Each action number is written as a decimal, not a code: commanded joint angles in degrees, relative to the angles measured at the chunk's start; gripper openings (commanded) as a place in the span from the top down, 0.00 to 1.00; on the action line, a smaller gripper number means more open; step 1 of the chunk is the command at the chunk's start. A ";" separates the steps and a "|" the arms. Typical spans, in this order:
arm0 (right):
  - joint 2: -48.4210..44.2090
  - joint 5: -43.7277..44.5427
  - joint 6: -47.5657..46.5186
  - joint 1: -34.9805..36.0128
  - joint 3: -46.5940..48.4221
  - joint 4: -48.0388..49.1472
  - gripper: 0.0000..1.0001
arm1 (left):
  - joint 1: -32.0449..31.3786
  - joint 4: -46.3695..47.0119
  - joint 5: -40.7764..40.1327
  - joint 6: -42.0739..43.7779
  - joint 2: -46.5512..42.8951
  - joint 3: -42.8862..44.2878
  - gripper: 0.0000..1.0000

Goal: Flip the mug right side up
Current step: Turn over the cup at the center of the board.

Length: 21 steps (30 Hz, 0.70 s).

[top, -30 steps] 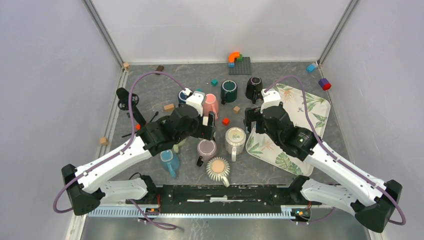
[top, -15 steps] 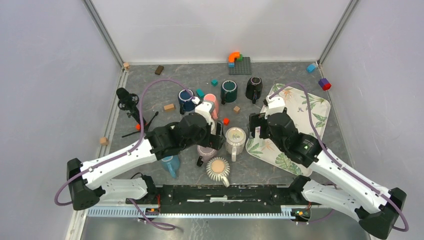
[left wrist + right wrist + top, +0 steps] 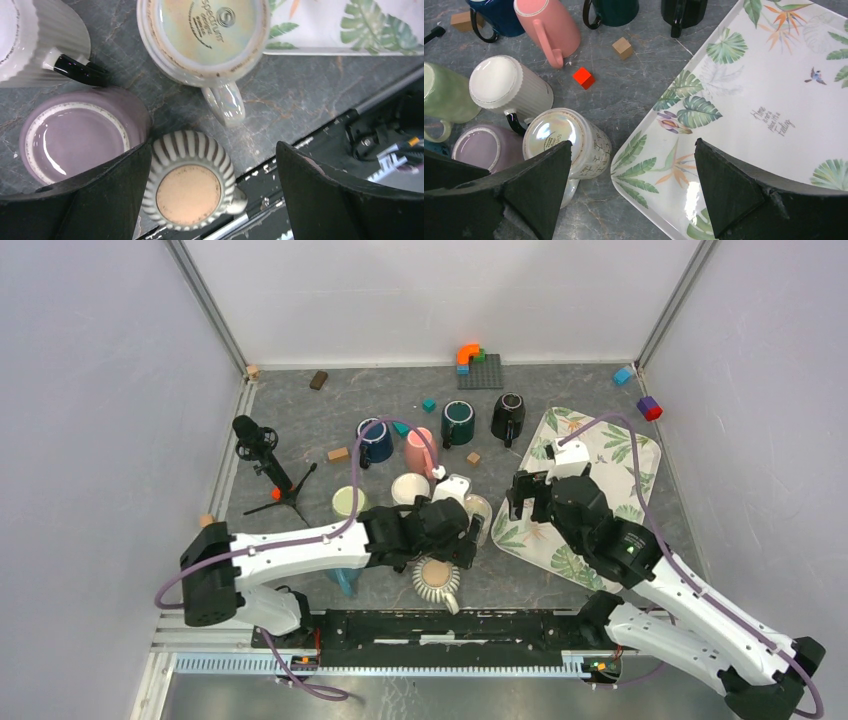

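Note:
A striped mug point(image 3: 188, 192) stands upside down, its tan base up, near the table's front edge; it also shows in the top view point(image 3: 436, 578). My left gripper point(image 3: 212, 148) is open above it, one finger on each side, touching nothing; in the top view the left gripper point(image 3: 455, 538) sits just behind the mug. A purple mug point(image 3: 75, 137), an iridescent mug point(image 3: 202, 35) and a white ribbed mug point(image 3: 35, 40) also stand upside down close by. My right gripper point(image 3: 633, 142) is open and empty over the tray's left edge.
A leaf-print tray point(image 3: 610, 455) lies at the right. A pink mug point(image 3: 419, 450) lies on its side; navy point(image 3: 376, 440), dark green point(image 3: 458, 422) and black mugs stand behind, a pale green one in front to the left. A microphone tripod point(image 3: 265, 455) stands left. Small blocks are scattered about.
My left arm has swung right and toward the front edge, from over the purple mug to over the striped mug. My right gripper has drawn back slightly toward the tray.

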 commanded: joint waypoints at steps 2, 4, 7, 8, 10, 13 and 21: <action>-1.97 3.47 0.77 -0.08 1.94 -1.11 0.02 | -0.33 1.20 -5.74 -4.46 4.86 4.95 0.00; -2.44 3.73 0.78 -0.08 2.03 -1.10 0.02 | -0.28 1.22 -6.33 -4.42 6.75 6.06 0.00; -2.69 3.63 0.97 -0.08 1.98 -1.26 0.02 | -0.26 1.30 -7.00 -3.92 9.33 7.71 0.02; -2.68 3.63 1.09 -0.08 1.93 -1.30 0.02 | -0.33 1.25 -7.15 -3.64 10.15 8.16 0.03; -2.74 3.64 1.22 -0.11 1.66 -1.31 0.02 | -0.30 1.17 -7.26 -3.26 11.90 9.12 0.09; -2.75 3.56 1.39 -0.09 1.24 -1.10 0.02 | -0.26 1.17 -7.65 -3.29 13.38 9.29 0.16; -1.70 2.97 1.07 -0.08 0.26 0.10 0.02 | -0.23 0.61 -10.49 -2.66 15.83 9.58 0.31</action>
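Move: The upside-down spectrum mug, its handle pointing back at the robot, stands about 7 cm ahead of the left hand and 4 cm to its right, its middle some 5 cm below. The ribbed mug lies about 5 cm back and 3 cm left of the hand, the purple mug 3 cm ahead and 8 cm left, and the white mug 13 cm ahead and 8 cm left. From the right hand the spectrum mug is about 12 cm left, 2 cm ahead and 14 cm down. Down, forward and to the right, about 5 cm in all, the left hand eases in on the spectrum mug's handle, at first travelling as much across as down, then mostly sinking. Its left side rolls up a little, under 10 degrees, and the wide-open fingers narrow to roughly three quarters, one tip to either side of the handle; whether they touch can't be seen. ##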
